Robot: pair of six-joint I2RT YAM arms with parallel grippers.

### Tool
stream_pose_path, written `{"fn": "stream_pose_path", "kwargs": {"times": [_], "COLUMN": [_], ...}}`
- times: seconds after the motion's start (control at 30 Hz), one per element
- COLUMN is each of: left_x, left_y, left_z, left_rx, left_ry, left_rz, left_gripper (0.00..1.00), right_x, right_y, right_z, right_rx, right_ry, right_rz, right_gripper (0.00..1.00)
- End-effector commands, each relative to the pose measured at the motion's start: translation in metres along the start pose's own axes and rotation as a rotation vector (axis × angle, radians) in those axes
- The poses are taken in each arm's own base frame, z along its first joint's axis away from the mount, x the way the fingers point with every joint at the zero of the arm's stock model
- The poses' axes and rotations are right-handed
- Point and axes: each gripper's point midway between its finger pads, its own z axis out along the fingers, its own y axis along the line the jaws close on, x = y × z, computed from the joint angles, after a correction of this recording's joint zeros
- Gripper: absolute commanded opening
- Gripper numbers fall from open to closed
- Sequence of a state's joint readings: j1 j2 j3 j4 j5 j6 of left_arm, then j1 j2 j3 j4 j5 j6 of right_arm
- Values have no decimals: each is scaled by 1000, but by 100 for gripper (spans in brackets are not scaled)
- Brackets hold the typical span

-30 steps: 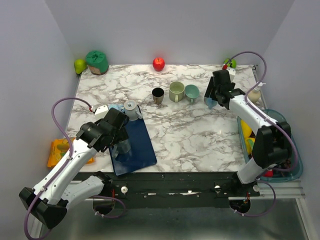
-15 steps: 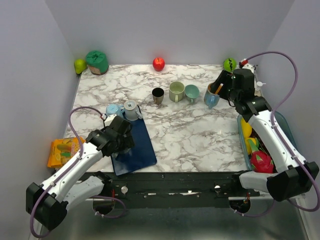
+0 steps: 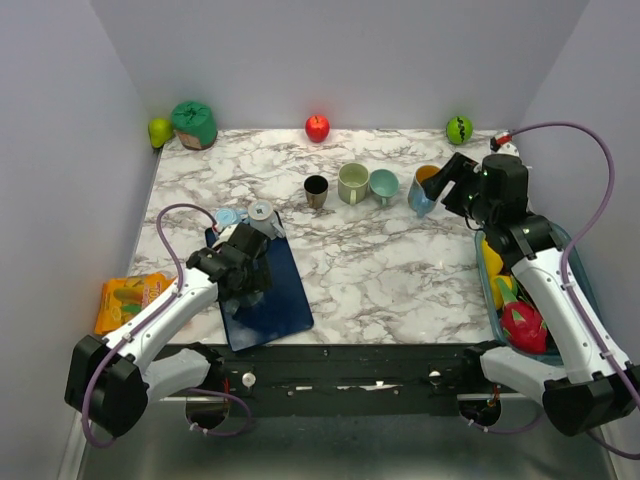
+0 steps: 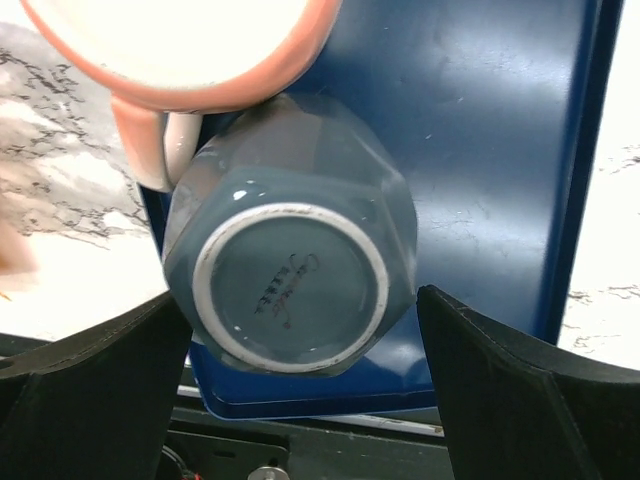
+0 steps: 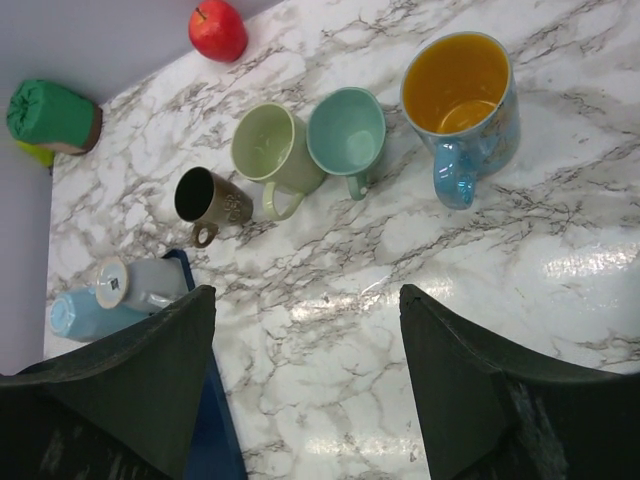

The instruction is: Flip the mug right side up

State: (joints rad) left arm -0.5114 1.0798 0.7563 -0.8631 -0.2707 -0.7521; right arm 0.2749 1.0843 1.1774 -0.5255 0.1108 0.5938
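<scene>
In the left wrist view a grey-blue mug (image 4: 290, 285) stands upside down on a dark blue tray (image 4: 490, 150), its round base facing the camera. My left gripper (image 4: 300, 295) is open directly above it, one finger on each side and clear of its walls. In the top view that gripper (image 3: 246, 272) covers the mug. My right gripper (image 5: 307, 292) hangs open over bare marble with nothing between its fingers. It sits just right of a blue mug with an orange inside (image 3: 425, 190), which stands upright.
A salmon-rimmed mug (image 4: 180, 50) touches the upside-down mug on the tray. Upright teal (image 3: 383, 185), pale green (image 3: 352, 183) and dark (image 3: 316, 190) mugs stand mid-table. A grey mug (image 3: 262, 218) and a light blue one (image 3: 227, 217) lie at the tray's far end. A fruit bin (image 3: 590, 320) is at the right edge.
My right gripper has risen beside the blue and orange mug, which stays upright. My left gripper has shifted nearer and settled over the upside-down mug.
</scene>
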Motion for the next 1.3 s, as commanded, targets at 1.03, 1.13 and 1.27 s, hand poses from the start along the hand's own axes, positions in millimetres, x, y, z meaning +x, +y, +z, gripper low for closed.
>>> {"fn": "stream_pose_path", "kwargs": {"times": [1.03, 1.13, 1.27], "left_x": [7, 7, 7], "left_y": [-19, -16, -16], "left_z": [14, 17, 18], "left_rx": [104, 89, 83], "left_ry": [-38, -47, -53], "left_rz": [-97, -99, -96], "left_gripper": [43, 33, 12], "right_x": [75, 77, 77], "right_y": [-6, -7, -6], "right_z": [-14, -14, -14], "right_rx": [-87, -85, -93], "right_ry": [245, 250, 252], "right_rz": [33, 27, 24], "right_gripper": [76, 76, 76]}}
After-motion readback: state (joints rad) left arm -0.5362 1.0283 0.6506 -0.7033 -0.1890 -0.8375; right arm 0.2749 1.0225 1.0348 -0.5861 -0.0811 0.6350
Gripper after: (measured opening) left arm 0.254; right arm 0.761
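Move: The hexagonal grey mug is upside down in the tray at the left gripper, its middle about 4 cm ahead and 2 cm below, between the open fingers. The peach mug sits some 14 cm ahead and 5 cm left; the light-blue mug 21 cm ahead, 6 cm left; the white mug 22 cm ahead, 3 cm right, all slightly lower. The grey mug is about 49 cm left, 10 cm back and 23 cm below the right gripper. Sweep the left gripper about 3 cm right, tips swinging right some 10 degrees, pushing the grey mug's handle side round. Then ease down about 1 cm and forward, closing most of the way to pinch the handle just behind the body. Meanwhile draw the empty right gripper down 5 cm, back and a little left, tipping down. ##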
